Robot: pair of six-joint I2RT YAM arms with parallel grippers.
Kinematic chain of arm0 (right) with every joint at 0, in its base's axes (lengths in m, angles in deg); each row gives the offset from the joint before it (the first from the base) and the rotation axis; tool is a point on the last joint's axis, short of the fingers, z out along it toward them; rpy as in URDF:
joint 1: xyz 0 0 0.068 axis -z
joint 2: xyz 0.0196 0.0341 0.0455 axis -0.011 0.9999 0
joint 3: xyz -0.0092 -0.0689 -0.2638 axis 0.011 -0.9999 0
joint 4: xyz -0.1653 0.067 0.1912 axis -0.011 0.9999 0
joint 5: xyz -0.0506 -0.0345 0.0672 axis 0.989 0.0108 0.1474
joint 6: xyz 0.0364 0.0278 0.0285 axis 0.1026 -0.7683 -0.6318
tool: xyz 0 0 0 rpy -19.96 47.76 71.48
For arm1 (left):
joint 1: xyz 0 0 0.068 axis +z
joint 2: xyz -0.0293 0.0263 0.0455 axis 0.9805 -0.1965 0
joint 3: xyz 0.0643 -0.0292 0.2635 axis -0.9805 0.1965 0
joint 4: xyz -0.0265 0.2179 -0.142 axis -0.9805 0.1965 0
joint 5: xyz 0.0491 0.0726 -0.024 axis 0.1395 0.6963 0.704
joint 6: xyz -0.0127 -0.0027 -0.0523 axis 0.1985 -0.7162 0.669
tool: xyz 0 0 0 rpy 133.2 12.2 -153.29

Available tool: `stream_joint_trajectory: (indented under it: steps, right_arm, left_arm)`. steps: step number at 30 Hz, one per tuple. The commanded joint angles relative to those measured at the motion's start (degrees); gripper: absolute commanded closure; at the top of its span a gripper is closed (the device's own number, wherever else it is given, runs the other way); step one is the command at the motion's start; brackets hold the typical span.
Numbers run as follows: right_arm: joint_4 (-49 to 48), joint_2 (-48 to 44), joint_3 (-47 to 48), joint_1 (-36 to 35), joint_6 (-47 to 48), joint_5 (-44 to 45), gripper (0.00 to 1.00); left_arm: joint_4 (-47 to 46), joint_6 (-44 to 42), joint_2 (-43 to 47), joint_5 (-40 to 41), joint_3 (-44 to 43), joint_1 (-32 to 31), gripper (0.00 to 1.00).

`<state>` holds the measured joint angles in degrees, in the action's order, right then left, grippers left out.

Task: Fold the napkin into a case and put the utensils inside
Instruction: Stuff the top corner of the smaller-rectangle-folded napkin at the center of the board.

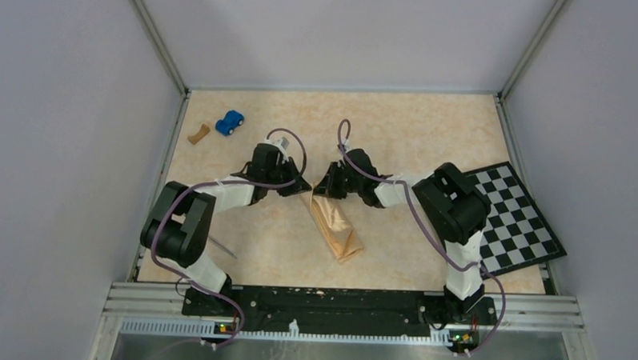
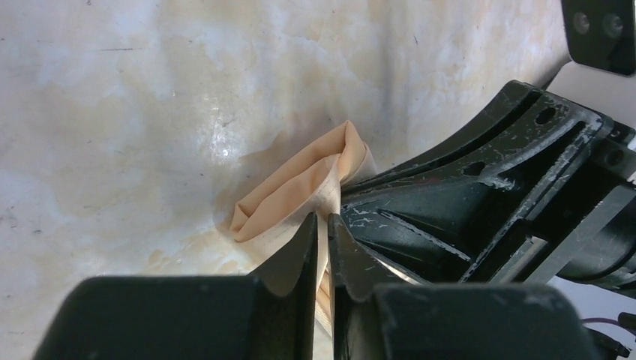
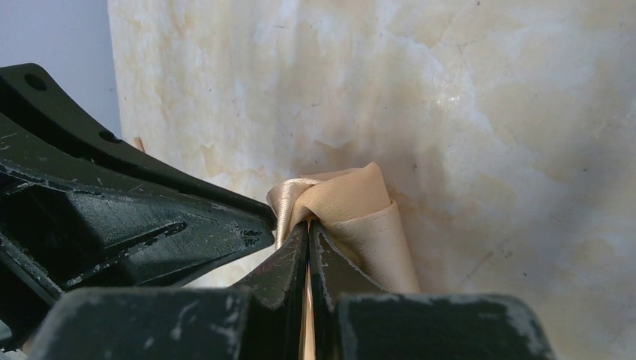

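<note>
The tan-orange napkin [image 1: 340, 227] lies folded into a narrow oblong case, slanting toward the near edge at mid-table. Both grippers meet at its far end. My left gripper [image 1: 301, 188] is shut on the bunched cloth edge; in the left wrist view a strip of napkin [image 2: 296, 189] runs between the narrow-set fingertips [image 2: 323, 223]. My right gripper [image 1: 323, 188] faces it, shut on the same end, with a fold of napkin [image 3: 352, 206] pinched at its tips [image 3: 308, 229]. One thin silvery utensil [image 1: 223, 247] lies beside the left arm's base.
A blue toy car [image 1: 230, 122] and a small brown curved scrap [image 1: 197, 132] sit at the far left. The black-and-white checkerboard [image 1: 516, 220] lies at the right edge, behind the right arm. Grey walls enclose the table on three sides.
</note>
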<state>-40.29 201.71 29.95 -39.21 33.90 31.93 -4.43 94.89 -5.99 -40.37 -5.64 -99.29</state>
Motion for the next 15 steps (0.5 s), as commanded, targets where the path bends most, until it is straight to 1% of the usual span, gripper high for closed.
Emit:
stream_joint_trajectory:
  steps: [1, 4, 6, 9, 12, 15]
  right_arm:
    - [-3.7, 1.9, 2.7, 0.4, -1.0, -1.0, 1.00]
    - [-3.8, 1.9, 2.7, 0.5, -1.4, -1.5, 1.00]
    - [-2.3, 0.1, 2.2, 0.6, -1.0, -1.7, 1.00]
    - [3.1, -5.4, 1.2, 0.7, 2.1, -0.7, 0.90]
    - [9.1, -11.8, -0.2, 0.7, 7.4, 0.2, 0.81]
    - [10.3, -15.9, -3.9, 0.7, 12.0, -0.5, 0.70]
  left_arm:
    - [-3.8, -1.0, -1.0, -2.3, -1.6, 0.2, 0.85]
    - [-4.2, -0.8, -2.5, -3.5, -2.0, 0.1, 0.84]
    - [-4.5, -0.8, -3.2, -3.8, -2.3, 0.1, 0.84]
    - [-4.6, -1.2, -3.8, -4.1, -2.5, 0.1, 0.84]
    - [-5.0, -1.4, -4.9, -4.9, -2.8, 0.2, 0.85]
    - [-5.6, -1.5, -6.3, -5.6, -2.9, 0.1, 0.85]
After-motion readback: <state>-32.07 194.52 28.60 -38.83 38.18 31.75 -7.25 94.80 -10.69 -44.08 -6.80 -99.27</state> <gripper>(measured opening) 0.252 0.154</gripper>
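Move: The napkin's top corner lies at the shut right fingertips, within about 1 cm ahead and 1 cm below. The left fingertips are on the same folded end, some 2 cm to the right hand's left; from the left hand the corner lies about 1 cm ahead, 2 cm right and 1 cm below. The napkin's near end is roughly 15 cm back and 9 cm right of the right hand, 3 cm lower. Right fingers part and lift about 3 cm off the tucked corner, drawing right, while the left fingers keep the fold. ##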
